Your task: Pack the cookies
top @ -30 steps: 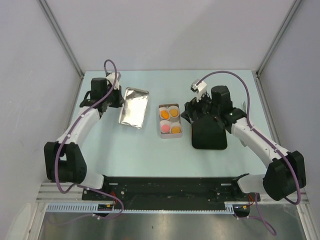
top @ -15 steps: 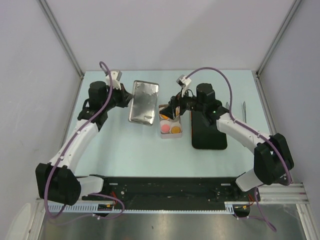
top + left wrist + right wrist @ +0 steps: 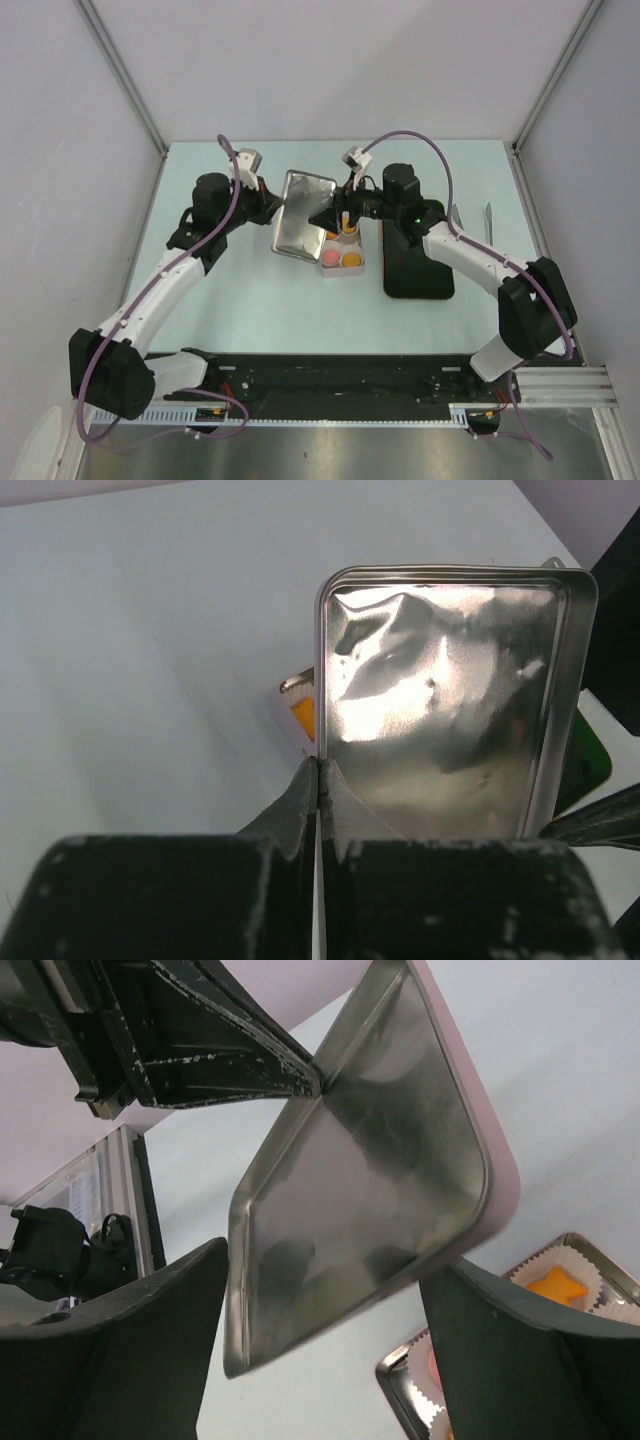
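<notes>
The cookies [image 3: 350,259] sit in white paper cups inside a small open tin [image 3: 341,273] at mid-table: orange ones and a pink one [image 3: 328,257]. My left gripper [image 3: 278,205] is shut on the left rim of the tin's silver lid [image 3: 303,215], holding it tilted above the table just left of the tin. In the left wrist view the fingertips [image 3: 318,767] pinch the lid [image 3: 440,700] edge-on. My right gripper [image 3: 325,1270] stands open astride the lid [image 3: 350,1170], one finger at each side. A star-shaped orange cookie [image 3: 558,1285] shows below.
A black rectangular pad [image 3: 418,262] lies right of the tin, under the right forearm. Two metal tongs [image 3: 490,216] lie near the right edge. Grey walls close in the table on three sides.
The left arm has carried the lid to the right and tilted it up beside the tin. The right gripper has swung left off the black pad to the lid, its jaws narrowing.
</notes>
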You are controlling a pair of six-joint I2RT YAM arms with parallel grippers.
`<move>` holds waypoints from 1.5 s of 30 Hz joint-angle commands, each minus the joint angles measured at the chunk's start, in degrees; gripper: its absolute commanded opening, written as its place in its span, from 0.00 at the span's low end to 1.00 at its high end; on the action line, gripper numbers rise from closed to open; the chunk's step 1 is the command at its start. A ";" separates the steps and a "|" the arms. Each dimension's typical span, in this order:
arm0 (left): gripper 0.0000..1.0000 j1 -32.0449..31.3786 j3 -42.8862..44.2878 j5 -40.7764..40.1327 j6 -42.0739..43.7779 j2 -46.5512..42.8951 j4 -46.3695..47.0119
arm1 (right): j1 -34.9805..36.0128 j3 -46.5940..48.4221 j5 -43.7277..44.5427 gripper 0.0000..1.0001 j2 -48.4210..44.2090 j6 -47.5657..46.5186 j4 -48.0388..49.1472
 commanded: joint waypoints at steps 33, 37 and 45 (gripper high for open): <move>0.58 2.55 11.98 15.96 4.19 -8.88 -12.25 | 2.17 6.18 23.34 0.07 -8.83 -35.26 -19.12; 0.58 4.22 19.96 18.86 7.18 -5.81 -18.59 | 2.78 6.09 31.76 0.06 -11.20 -46.22 -22.29; 0.57 10.63 28.51 27.12 12.80 4.03 -29.84 | 2.26 6.09 43.48 0.03 -17.09 -62.95 -26.34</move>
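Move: The lid hangs between the two hands: the left grips its left edge, its middle about 5 cm to that hand's right and 2 cm back. From the right hand, whose open fingers straddle the opposite rim, the lid's middle is some 5 cm left and 2 cm back, level with it. The cookie tin sits about 4 cm forward and 3 cm right of the right hand, 24 cm below; the black tray 22 cm right, 3 cm forward, 25 cm down. The right hand eases about a centimetre left and closes its fingers on the lid's right rim while the left keeps its hold; the left then opens, lets go and backs off about 4 cm while rising some 13 cm. With its grip kept, the right hand takes the lid some 12 cm to the right, away from the left hand, also about 4 cm forward and a little up, tipping its fingers down and rolling, some 55 degrees of turn in all. ##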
